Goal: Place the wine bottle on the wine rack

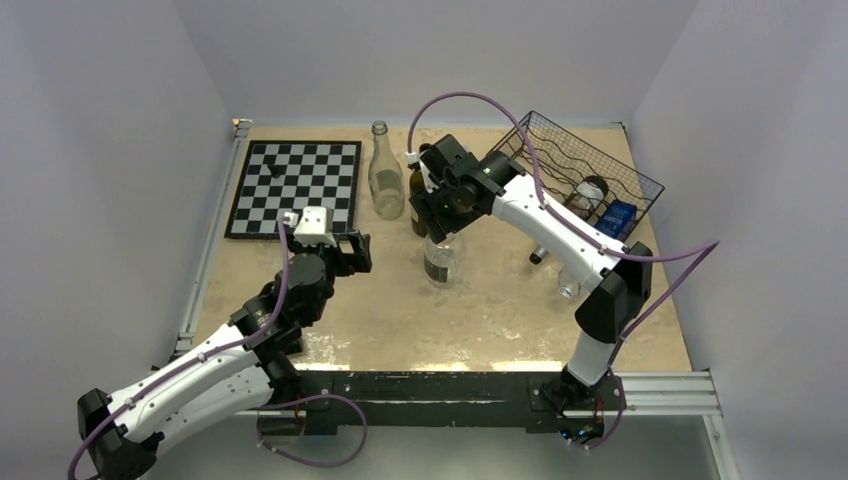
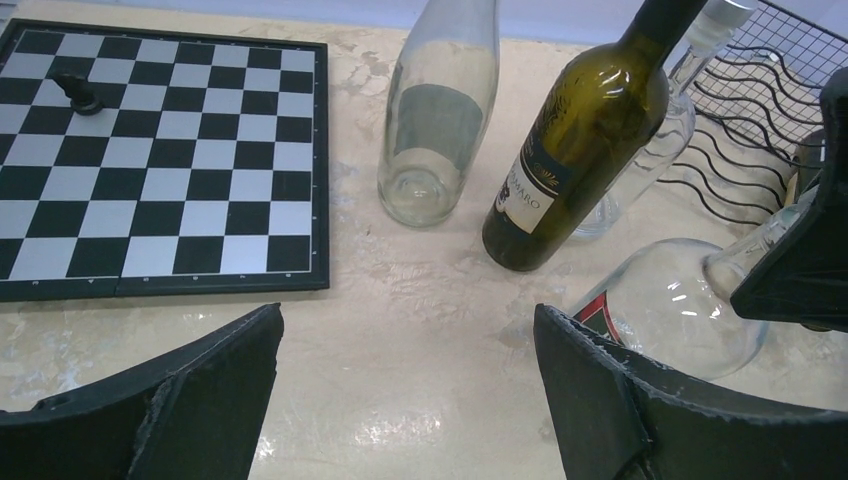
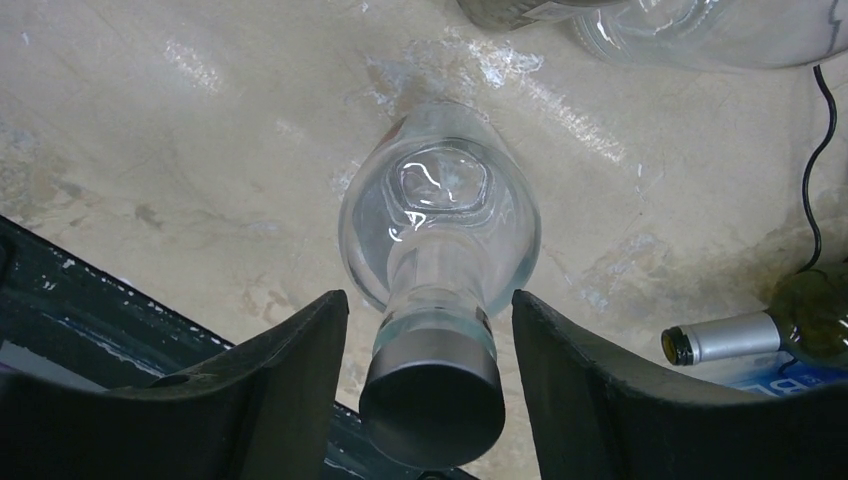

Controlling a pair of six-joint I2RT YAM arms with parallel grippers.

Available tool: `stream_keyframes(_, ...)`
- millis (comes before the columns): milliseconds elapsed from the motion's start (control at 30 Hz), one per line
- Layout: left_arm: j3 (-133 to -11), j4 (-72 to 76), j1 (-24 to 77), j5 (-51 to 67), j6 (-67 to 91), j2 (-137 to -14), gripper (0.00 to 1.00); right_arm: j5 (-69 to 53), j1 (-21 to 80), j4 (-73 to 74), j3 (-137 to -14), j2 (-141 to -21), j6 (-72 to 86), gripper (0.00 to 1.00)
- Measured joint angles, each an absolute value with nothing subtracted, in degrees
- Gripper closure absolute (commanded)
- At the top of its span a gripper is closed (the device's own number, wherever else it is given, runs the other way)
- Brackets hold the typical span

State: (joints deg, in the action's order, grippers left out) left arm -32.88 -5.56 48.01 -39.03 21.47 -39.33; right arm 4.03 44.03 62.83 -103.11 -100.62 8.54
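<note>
A clear wine bottle (image 1: 441, 262) with a dark cap (image 3: 432, 395) stands upright mid-table. My right gripper (image 1: 437, 215) hangs right over it. In the right wrist view its fingers (image 3: 300, 370) stand on either side of the bottle's neck (image 3: 435, 300), a small gap showing on each side, so the right gripper (image 3: 428, 300) is open. The black wire wine rack (image 1: 580, 165) sits at the back right and holds a dark bottle (image 1: 592, 190) and another one. My left gripper (image 2: 408, 315) is open over bare table, left of the bottles.
A chessboard (image 1: 295, 187) with one dark piece lies at the back left. A tall clear bottle (image 2: 440, 110) and a dark green bottle (image 2: 575, 150) stand behind the capped one. Two bottles (image 1: 540, 255) lie in the rack, their necks sticking out at the front.
</note>
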Motion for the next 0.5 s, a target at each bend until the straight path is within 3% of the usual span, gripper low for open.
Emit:
stream_keyframes(100,-32.9,-5.6,48.0,-38.7,21.6,-39.7,0.01,4.0,44.0,62.9,-103.3,-101.3,8.5,0.57)
stream_keyframes(267,-32.9,-5.6,48.0,-37.5,22.0,-40.7,0.01,4.5,44.0,62.9,-103.3,-101.7,8.4,0.98)
stream_keyframes(500,-29.9,-2.3,48.0,-32.1,23.2,-41.8,0.04,3.2,42.9,58.4,-96.9,-97.0,9.6,1.0)
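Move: The clear bottle stands upright with its neck already between the right hand's open fingers, its middle about 9 cm straight below that hand. From the right hand, the green wine bottle stands some 14 cm ahead and 4 cm left, and the tall clear bottle roughly 20 cm ahead and 13 cm left. For the left hand, the clear bottle is about 16 cm right, 5 cm ahead and 10 cm lower. Staying put, the right fingers close on the clear bottle's neck; left hand eases about 3 cm right and down. ##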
